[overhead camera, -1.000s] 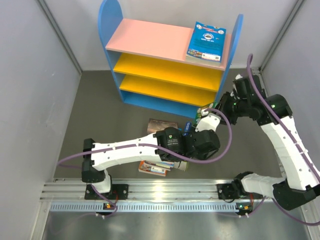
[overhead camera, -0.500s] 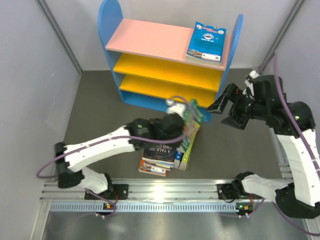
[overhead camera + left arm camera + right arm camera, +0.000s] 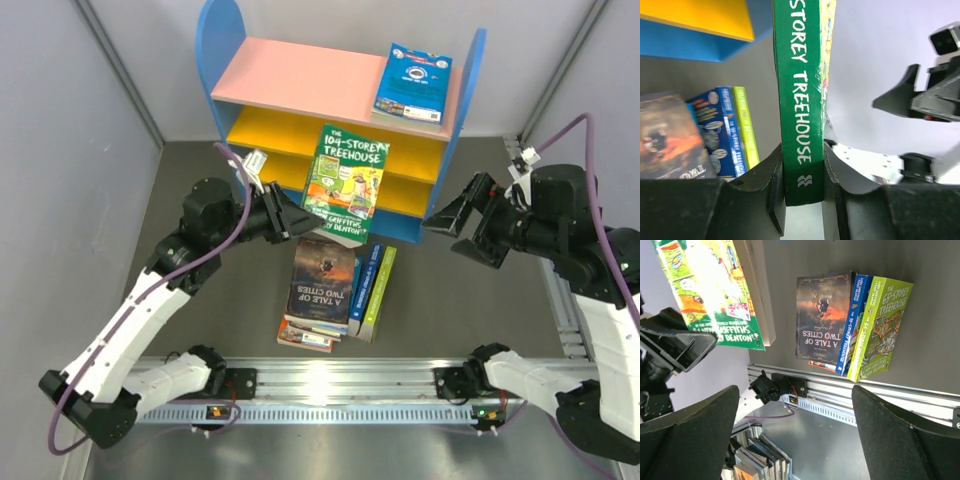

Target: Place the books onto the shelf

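My left gripper is shut on the bottom of the spine of a green "Treehouse" book, held upright in the air in front of the shelf's yellow boards. In the left wrist view both jaws press the spine at my gripper. A blue book lies on the pink top board. On the floor sits a pile: "A Tale of Two Cities", a blue book and a green-yellow one. My right gripper hangs open and empty, right of the pile.
The shelf stands against the back wall between grey side walls. A metal rail with both arm bases runs along the near edge. Past it, the right wrist view shows several more books standing together.
The left arm swung back left, raising the green book from beside the pile up in front of the shelf. The right gripper opened wide and drew back to the right.
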`<state>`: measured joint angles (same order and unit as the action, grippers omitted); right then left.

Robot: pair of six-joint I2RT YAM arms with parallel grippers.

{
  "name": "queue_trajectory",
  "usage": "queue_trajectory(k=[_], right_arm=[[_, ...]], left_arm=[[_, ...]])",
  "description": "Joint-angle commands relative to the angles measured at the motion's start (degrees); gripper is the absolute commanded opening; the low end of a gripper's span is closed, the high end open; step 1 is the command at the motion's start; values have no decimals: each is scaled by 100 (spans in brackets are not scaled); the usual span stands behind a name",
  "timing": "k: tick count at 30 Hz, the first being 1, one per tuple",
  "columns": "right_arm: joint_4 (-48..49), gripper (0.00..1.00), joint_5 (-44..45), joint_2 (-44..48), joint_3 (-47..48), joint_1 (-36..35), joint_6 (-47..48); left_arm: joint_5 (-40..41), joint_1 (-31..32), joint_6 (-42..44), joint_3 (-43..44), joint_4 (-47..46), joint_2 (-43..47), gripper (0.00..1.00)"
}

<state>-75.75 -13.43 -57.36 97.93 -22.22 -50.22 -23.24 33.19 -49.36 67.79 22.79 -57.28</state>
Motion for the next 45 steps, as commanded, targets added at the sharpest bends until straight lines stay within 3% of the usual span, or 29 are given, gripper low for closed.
queue_trajectory(k=[1,6,10,14,21,29,35,38,42,43,45], right_arm=[[165,92,-54,41,-20,60,-94],[165,92,7,102,-28,60,-120],[165,92,42,155,-133,60,-111],[209,92,42,164,-221,68,-111],[323,92,7,76,-336,60,-67],[517,92,-81,23,-608,68,-58],[613,92,-116,15,-775,77,-41],[701,92,-168,-3,-863,86,-41],[780,92,-265,-108,-837,104,-23],[789,92,-274,-152,-811,112,-6],[807,92,-309,-187,-802,112,12]], left_arm=[[-1339,-434,-635,-257,-1741,-196,0],[-1727,-700,-978,-476,-2225,-582,0],[-1894,-919,-1400,-714,-3217,-697,0],[-1850,-1165,-1357,-592,-3158,-925,0],[-1701,-1832,-628,418,-1614,-1558,0],[-1640,-2642,-162,1480,-505,-2445,0],[-867,-2932,533,2501,892,-2999,0],[-516,-2994,551,2738,1113,-3201,11],[73,-3099,586,3108,1543,-3439,42],[179,-3099,655,3178,1606,-3465,54],[381,-3099,708,3337,1711,-3492,62]])
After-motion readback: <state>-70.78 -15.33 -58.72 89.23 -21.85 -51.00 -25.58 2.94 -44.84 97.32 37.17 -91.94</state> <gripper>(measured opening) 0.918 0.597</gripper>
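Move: My left hand holds the green treehouse book high. Its place, the left end of the upper yellow shelf, is about 28 cm ahead, 9 cm left and 5 cm lower; the blue side panel stands some 10 cm left of that place, and A Tale of Two Cities lies about 30 cm almost straight below my left hand. From my open right hand, the lime book is about 2 cm ahead, 13 cm left and 31 cm below, with the dark-blue book 4 cm farther left. I carry the green book with my left hand, first forward with a 4 cm dip, then forward and left, about 22 cm out and 13 cm left in all. The wrist swings some 25 degrees counter-clockwise and tips down as the book enters under the pink top; at the end my fingers open. My right hand, still open, sinks about 4 cm towards the lime book. ##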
